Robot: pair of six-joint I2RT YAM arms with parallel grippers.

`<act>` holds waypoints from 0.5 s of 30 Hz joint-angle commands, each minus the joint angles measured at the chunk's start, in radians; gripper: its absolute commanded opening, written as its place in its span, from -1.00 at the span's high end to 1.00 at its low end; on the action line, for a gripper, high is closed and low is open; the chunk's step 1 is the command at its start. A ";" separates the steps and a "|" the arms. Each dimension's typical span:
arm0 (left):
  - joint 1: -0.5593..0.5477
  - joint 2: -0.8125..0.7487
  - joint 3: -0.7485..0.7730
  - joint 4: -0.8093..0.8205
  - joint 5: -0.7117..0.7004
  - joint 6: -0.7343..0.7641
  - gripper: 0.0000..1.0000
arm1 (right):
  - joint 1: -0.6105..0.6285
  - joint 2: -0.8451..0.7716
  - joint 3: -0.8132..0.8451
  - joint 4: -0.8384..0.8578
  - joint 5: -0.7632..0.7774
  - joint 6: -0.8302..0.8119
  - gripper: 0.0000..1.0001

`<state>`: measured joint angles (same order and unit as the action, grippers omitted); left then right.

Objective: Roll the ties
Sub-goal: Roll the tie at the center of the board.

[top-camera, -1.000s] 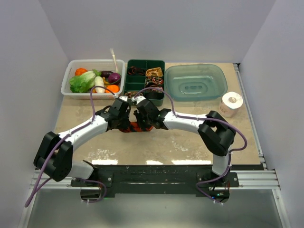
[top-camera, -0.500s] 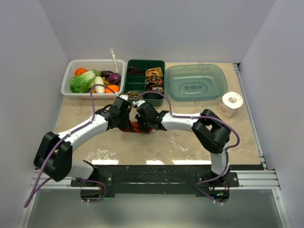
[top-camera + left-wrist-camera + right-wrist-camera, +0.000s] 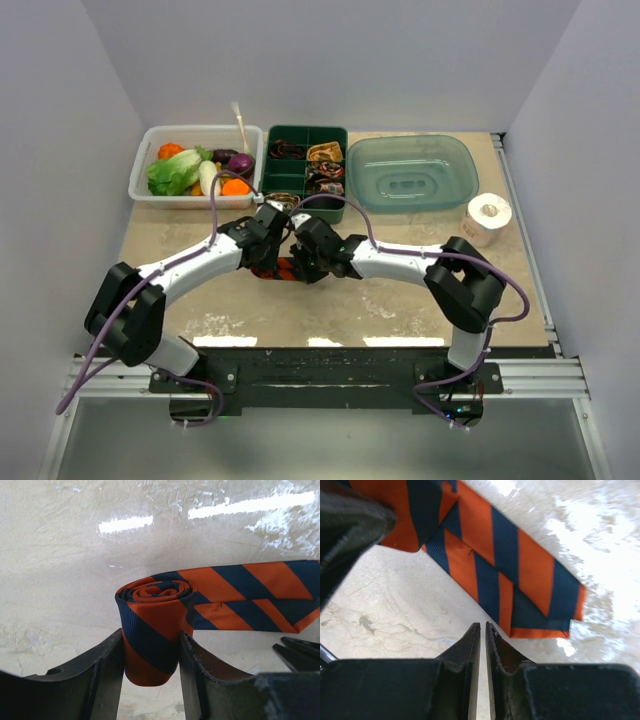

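An orange-and-navy striped tie [image 3: 155,625] lies on the table, one end wound into a coil and standing on edge. My left gripper [image 3: 151,645] is shut on that coil, one finger pressed to each side. The unrolled tail [image 3: 250,595] runs off to the right, flat on the table. In the right wrist view the tail [image 3: 510,565] ends just beyond my right gripper [image 3: 483,626], which is shut with nothing between its fingers. From above, both grippers meet over the tie [image 3: 283,268] at the table's middle. Small coiled ties [image 3: 325,152] sit in the green tray.
The green divided tray [image 3: 305,128] stands just behind the grippers. A clear bin [image 3: 140,175] of vegetables is at the back left, a teal basin [image 3: 412,140] at the back right. A white paper roll [image 3: 488,218] stands near the right edge.
The left arm has shifted a little to the right with the coil still held. The right arm's elbow swung in and back out. Neither gripper changed its opening.
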<state>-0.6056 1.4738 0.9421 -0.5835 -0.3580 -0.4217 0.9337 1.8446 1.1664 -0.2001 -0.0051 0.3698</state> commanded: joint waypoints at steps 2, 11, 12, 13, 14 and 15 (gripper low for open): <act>-0.036 0.029 0.053 -0.047 -0.075 0.023 0.04 | -0.032 -0.090 0.029 -0.010 0.096 0.023 0.72; -0.095 0.127 0.126 -0.182 -0.249 -0.025 0.05 | -0.156 -0.179 -0.102 0.028 0.076 0.066 0.70; -0.102 0.143 0.136 -0.199 -0.268 -0.040 0.04 | -0.165 -0.183 -0.118 0.030 0.079 0.066 0.71; -0.108 0.157 0.156 -0.234 -0.304 -0.049 0.05 | -0.173 -0.188 -0.126 0.028 0.077 0.066 0.70; -0.123 0.181 0.167 -0.251 -0.321 -0.058 0.05 | -0.186 -0.189 -0.132 0.028 0.077 0.063 0.70; -0.129 0.193 0.185 -0.265 -0.337 -0.075 0.05 | -0.193 -0.197 -0.145 0.028 0.080 0.063 0.70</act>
<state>-0.7036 1.6157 1.0538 -0.7452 -0.5568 -0.4385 0.7673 1.6928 1.0554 -0.1936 0.0532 0.4175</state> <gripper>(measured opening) 0.484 0.146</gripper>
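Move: The rolled-up part of the tie is already in the left hand's grip, its middle level with the fingers and about 2 cm below the hand point. The tie's free end lies some 12 cm to the right of the left hand and 5 cm below. From the nearly shut right hand the roll is about 11 cm left and 3 cm ahead, the free end about 4 cm ahead and 1 cm right, and the green box some 26 cm ahead and 1 cm left. The tie roll stays pinched in the left fingers, which keep their hold while that wrist tilts about 15 degrees, left side rising, with hardly any travel. Meanwhile the right hand, already off the tie and still nearly shut, withdraws from the roll and free end, first forward and up, then mostly right, ending some 7 cm right, 5 cm forward and a little higher. ##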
